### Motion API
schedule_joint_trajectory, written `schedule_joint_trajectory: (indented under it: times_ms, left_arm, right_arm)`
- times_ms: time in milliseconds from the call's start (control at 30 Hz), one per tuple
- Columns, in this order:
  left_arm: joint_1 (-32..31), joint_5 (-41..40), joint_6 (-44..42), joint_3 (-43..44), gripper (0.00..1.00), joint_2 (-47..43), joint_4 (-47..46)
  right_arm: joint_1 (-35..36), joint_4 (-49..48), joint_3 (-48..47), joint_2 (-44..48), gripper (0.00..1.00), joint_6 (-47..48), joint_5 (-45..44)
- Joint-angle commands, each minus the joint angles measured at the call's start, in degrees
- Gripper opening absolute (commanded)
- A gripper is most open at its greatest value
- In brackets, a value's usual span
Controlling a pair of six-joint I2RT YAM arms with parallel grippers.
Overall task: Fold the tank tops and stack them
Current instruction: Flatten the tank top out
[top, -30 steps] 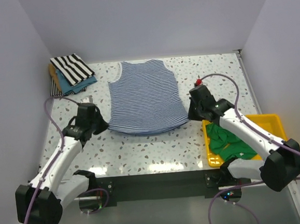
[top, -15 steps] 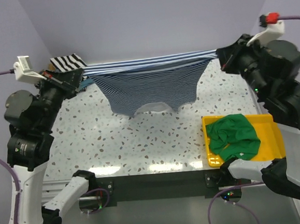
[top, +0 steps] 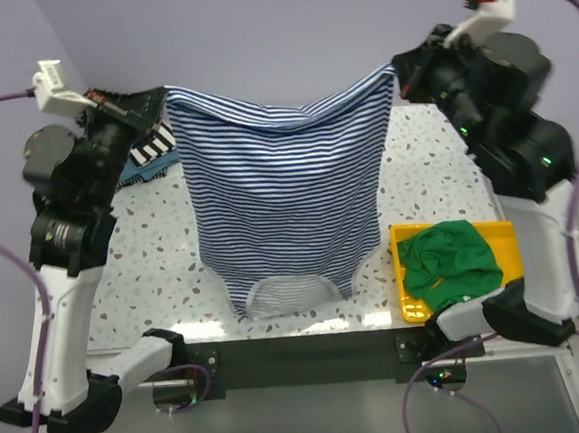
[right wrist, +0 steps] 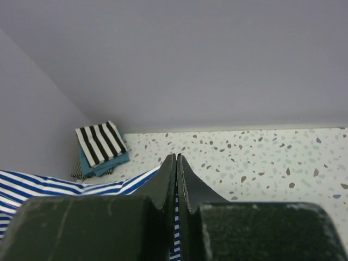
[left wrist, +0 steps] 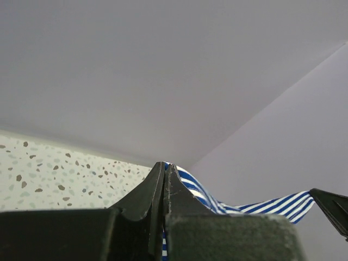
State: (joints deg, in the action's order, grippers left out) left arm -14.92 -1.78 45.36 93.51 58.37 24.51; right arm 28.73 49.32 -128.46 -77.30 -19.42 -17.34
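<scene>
The blue-and-white striped tank top [top: 283,202] hangs in the air, stretched between both grippers, hem up and neckline down near the table's front edge. My left gripper [top: 163,98] is shut on its upper left corner; the cloth shows at the fingertips in the left wrist view [left wrist: 187,182]. My right gripper [top: 395,71] is shut on the upper right corner; stripes show between the jaws in the right wrist view [right wrist: 175,228]. The green tank top [top: 452,264] lies crumpled in the yellow tray [top: 517,244]. A folded stack topped by the black-and-white striped top [right wrist: 100,142] sits at the far left.
The speckled table [top: 153,267] is enclosed by grey walls at the back and sides. The yellow tray stands at the front right beside the right arm's base. The folded stack [top: 154,152] is partly hidden behind the left arm.
Both grippers have lifted the striped top off the table and raised it high. It now hangs full length instead of being stretched horizontally half a second ago.
</scene>
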Motion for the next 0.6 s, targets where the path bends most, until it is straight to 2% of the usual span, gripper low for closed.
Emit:
schedule_joint_trajectory:
  times_ms: [0,100,133,167,233,267,300,367,467,533,567]
  left_arm:
    - [0.94,-0.07,-0.10,-1.41,0.00,9.29,-8.06]
    - [3.57,3.97,-0.02,1.83,0.00,17.81,-14.04]
    - [4.45,6.85,0.42,3.41,0.00,20.27,-16.14]
    - [5.85,8.36,0.95,6.39,0.00,24.64,-17.47]
    - [7.44,12.48,1.30,11.05,0.00,28.97,-19.32]
    - [7.88,13.20,1.31,16.82,0.00,32.82,-18.80]
    - [8.32,13.90,1.22,19.92,0.00,34.60,-18.02]
    - [10.07,16.45,1.31,26.59,0.00,37.50,-17.57]
    - [12.71,18.39,0.78,31.62,0.00,38.31,-16.34]
    - [14.47,19.27,0.60,30.77,0.00,37.18,-15.81]
    - [14.91,19.53,1.04,26.41,0.00,34.91,-16.42]
  right_arm:
    - [-1.48,-5.89,0.77,-10.48,0.00,2.46,3.62]
    - [-3.94,-7.48,-6.77,-21.20,0.00,2.19,10.30]
    - [-5.95,-7.57,-12.63,-23.93,0.00,1.85,12.57]
    - [-6.75,-7.05,-16.34,-29.96,0.00,0.28,15.47]
    - [-9.30,-6.69,-27.04,-34.91,0.00,-1.75,18.73]
    - [-10.00,-8.26,-28.67,-36.07,0.00,-3.41,20.92]
    - [-11.05,-10.02,-28.68,-35.65,0.00,-4.04,21.21]
    - [-12.20,-17.28,-21.95,-32.67,0.00,-5.53,22.17]
    - [-14.84,-17.78,-19.54,-29.23,0.00,-7.29,23.31]
    - [-15.46,-16.11,-20.16,-28.62,0.00,-7.39,24.02]
    - [-15.63,-14.97,-19.11,-27.92,0.00,-7.39,24.11]
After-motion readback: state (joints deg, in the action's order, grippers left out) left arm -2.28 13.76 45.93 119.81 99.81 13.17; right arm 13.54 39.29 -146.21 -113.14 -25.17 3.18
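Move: Both hands already grip the striped tank top's hem high in the air. The far table edge lies straight ahead of each, some 40 cm out and 55 cm below. The hanging tank top's middle is about 19 cm to the left hand's right, 11 cm back and 24 cm down. The folded stack lies about 32 cm ahead of the left hand, 22 cm left. From the right hand, the cloth's middle is about 19 cm left, 12 cm back; the yellow bin, some 15 cm back, 21 cm right. Both arms fling the tank top forward together, sweeping fast about 23 cm towards the far table edge while dipping, the left some 10 cm and the right nearer 14, with the fingers tipping down and the right hand bowing inward before it swings partly back out. At the far end they check, ease back about a centimetre and rise again, noses levelling, both grippers staying shut on the hem corners. ##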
